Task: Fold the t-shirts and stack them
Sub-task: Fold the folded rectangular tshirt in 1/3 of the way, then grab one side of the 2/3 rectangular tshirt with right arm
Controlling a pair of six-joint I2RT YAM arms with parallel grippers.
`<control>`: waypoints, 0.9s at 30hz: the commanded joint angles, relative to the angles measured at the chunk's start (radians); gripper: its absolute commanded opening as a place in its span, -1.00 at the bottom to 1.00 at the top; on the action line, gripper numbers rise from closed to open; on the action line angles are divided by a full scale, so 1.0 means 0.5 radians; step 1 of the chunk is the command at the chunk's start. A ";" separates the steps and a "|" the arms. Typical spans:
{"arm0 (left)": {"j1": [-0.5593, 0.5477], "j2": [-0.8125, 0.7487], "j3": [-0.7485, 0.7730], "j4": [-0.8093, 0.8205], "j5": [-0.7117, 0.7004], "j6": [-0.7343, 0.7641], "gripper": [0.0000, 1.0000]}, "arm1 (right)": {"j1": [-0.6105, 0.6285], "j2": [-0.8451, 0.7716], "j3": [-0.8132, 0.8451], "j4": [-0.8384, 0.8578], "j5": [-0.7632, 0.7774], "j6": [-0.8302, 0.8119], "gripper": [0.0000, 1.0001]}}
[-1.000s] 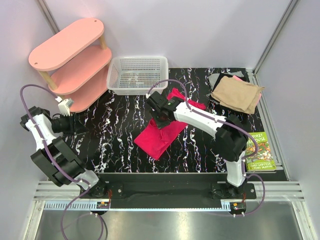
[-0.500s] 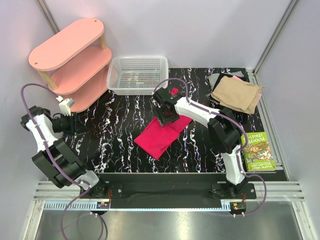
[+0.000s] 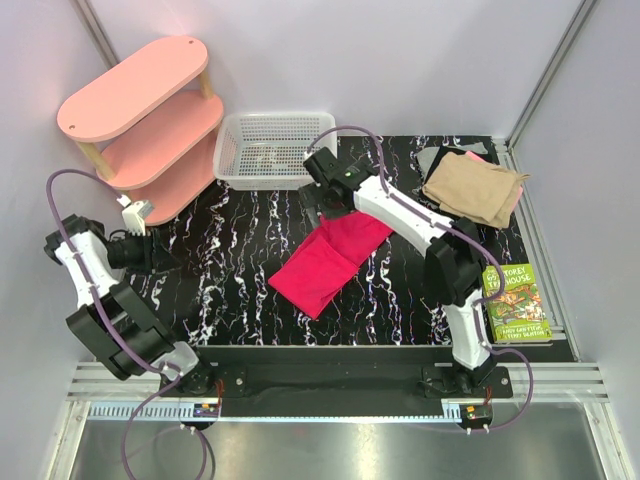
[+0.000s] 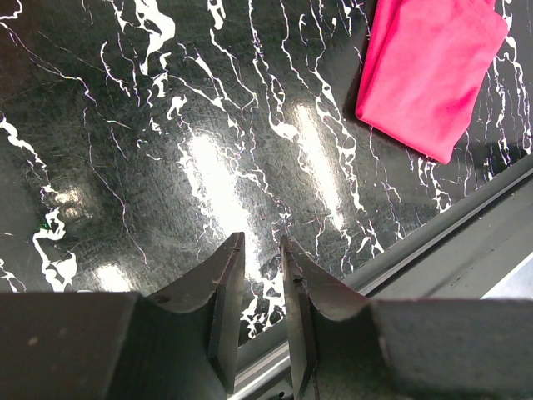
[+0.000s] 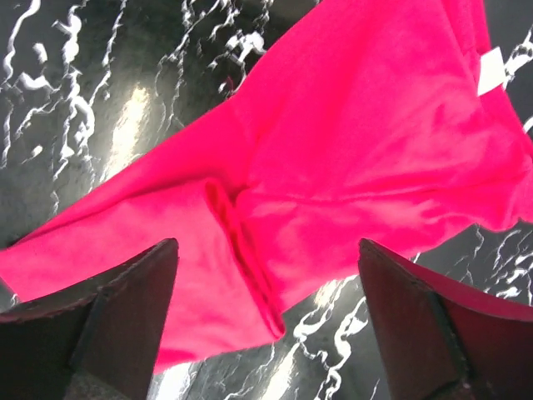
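Note:
The crimson-pink t-shirt lies folded in a long strip across the middle of the black marble table. My right gripper hovers over its far end, jaws wide open with nothing between them. In the right wrist view the crimson-pink t-shirt fills the frame, its folded edge under the right gripper. My left gripper sits at the table's left, well away from the shirt. Its fingers stand a narrow gap apart and hold nothing. A folded tan t-shirt tops grey and pale pink ones at the back right.
A white mesh basket stands at the back just behind the right gripper. A pink three-tier shelf fills the back left corner. A green book lies at the right edge. The table's front rail runs close to the left gripper.
The right gripper has opened and let go of the crimson-pink t-shirt's end, then drawn back toward the basket. The shirt now lies flat and folded. The left arm has barely moved.

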 commanded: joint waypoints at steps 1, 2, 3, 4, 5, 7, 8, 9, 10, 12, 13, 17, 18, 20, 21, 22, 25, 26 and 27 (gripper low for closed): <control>-0.013 -0.045 0.017 -0.011 0.034 0.044 -0.43 | 0.284 -0.266 -0.202 -0.012 0.126 0.035 0.99; -0.010 -0.027 0.038 -0.011 0.040 0.029 -0.43 | 0.373 -0.279 -0.251 -0.003 0.255 -0.047 0.99; -0.013 -0.009 0.054 -0.011 0.049 0.017 -0.44 | 0.477 -0.264 -0.288 -0.003 0.520 -0.099 0.99; -0.010 0.037 0.063 -0.014 0.059 -0.005 -0.44 | 0.648 -0.242 -0.340 -0.006 0.659 -0.136 0.99; -0.010 0.056 0.084 -0.014 0.065 -0.017 -0.44 | 0.741 -0.218 -0.362 -0.012 0.782 -0.182 0.99; -0.013 0.084 0.097 -0.014 0.074 -0.045 -0.45 | 0.937 -0.159 -0.399 -0.021 1.022 -0.180 0.99; -0.013 0.084 0.097 -0.002 0.068 -0.063 -0.45 | 0.981 -0.147 -0.408 -0.024 1.053 -0.149 1.00; -0.019 0.078 0.094 0.016 0.059 -0.084 -0.45 | 1.024 -0.132 -0.408 -0.021 1.081 -0.134 0.99; -0.031 0.065 0.085 0.056 0.044 -0.121 -0.45 | 1.109 -0.116 -0.405 -0.024 1.096 -0.118 1.00; -0.052 0.050 0.057 0.084 0.013 -0.143 -0.45 | 1.177 -0.077 -0.393 -0.024 1.103 -0.088 0.99; -0.074 0.041 0.051 0.117 0.004 -0.167 -0.45 | 1.199 -0.058 -0.378 -0.024 1.097 -0.081 1.00; -0.102 0.022 0.033 0.133 -0.009 -0.195 -0.45 | 1.245 0.049 -0.344 -0.027 1.054 -0.011 0.99; -0.105 0.022 0.029 0.133 -0.012 -0.195 -0.45 | 1.245 0.068 -0.329 -0.027 1.035 -0.005 1.00; -0.108 0.016 0.026 0.136 -0.021 -0.195 -0.45 | 1.248 0.129 -0.310 -0.027 1.008 0.026 1.00; -0.105 0.013 0.026 0.136 -0.030 -0.192 -0.45 | 1.248 0.148 -0.298 -0.018 0.989 0.038 0.99; -0.108 0.007 0.023 0.139 -0.036 -0.189 -0.45 | 1.251 0.166 -0.298 -0.009 0.974 0.047 0.99; -0.108 -0.002 0.026 0.136 -0.046 -0.186 -0.45 | 1.251 0.233 -0.277 0.016 0.934 0.102 0.97; -0.108 -0.002 0.026 0.136 -0.049 -0.183 -0.45 | 1.260 0.261 -0.267 0.013 0.931 0.133 0.96; -0.105 -0.005 0.029 0.136 -0.052 -0.183 -0.44 | 1.264 0.270 -0.249 0.013 0.925 0.142 0.96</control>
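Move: The right hand hovers wide open over the middle of the t-shirt. The shirt's near corner lies about 20 cm back and 6 cm to its left, some 8 cm lower. The shirt's left corner is roughly 11 cm back and 17 cm left of the hand, its white tag 12 cm ahead and 8 cm right. The white basket stands about 23 cm ahead and 15 cm left. From the left hand, the near corner is some 36 cm right, 2 cm back, 11 cm below. With no hold on the shirt, the right hand sweeps quickly back and to the left towards the t-shirt's near corner, about 20 cm back and 10 cm left, turning roughly 25 degrees counter-clockwise and dipping its left side as it goes. Then it stops travelling and sinks some 5 cm, fingers kept wide open around the corner; whether they touch can't be seen. ##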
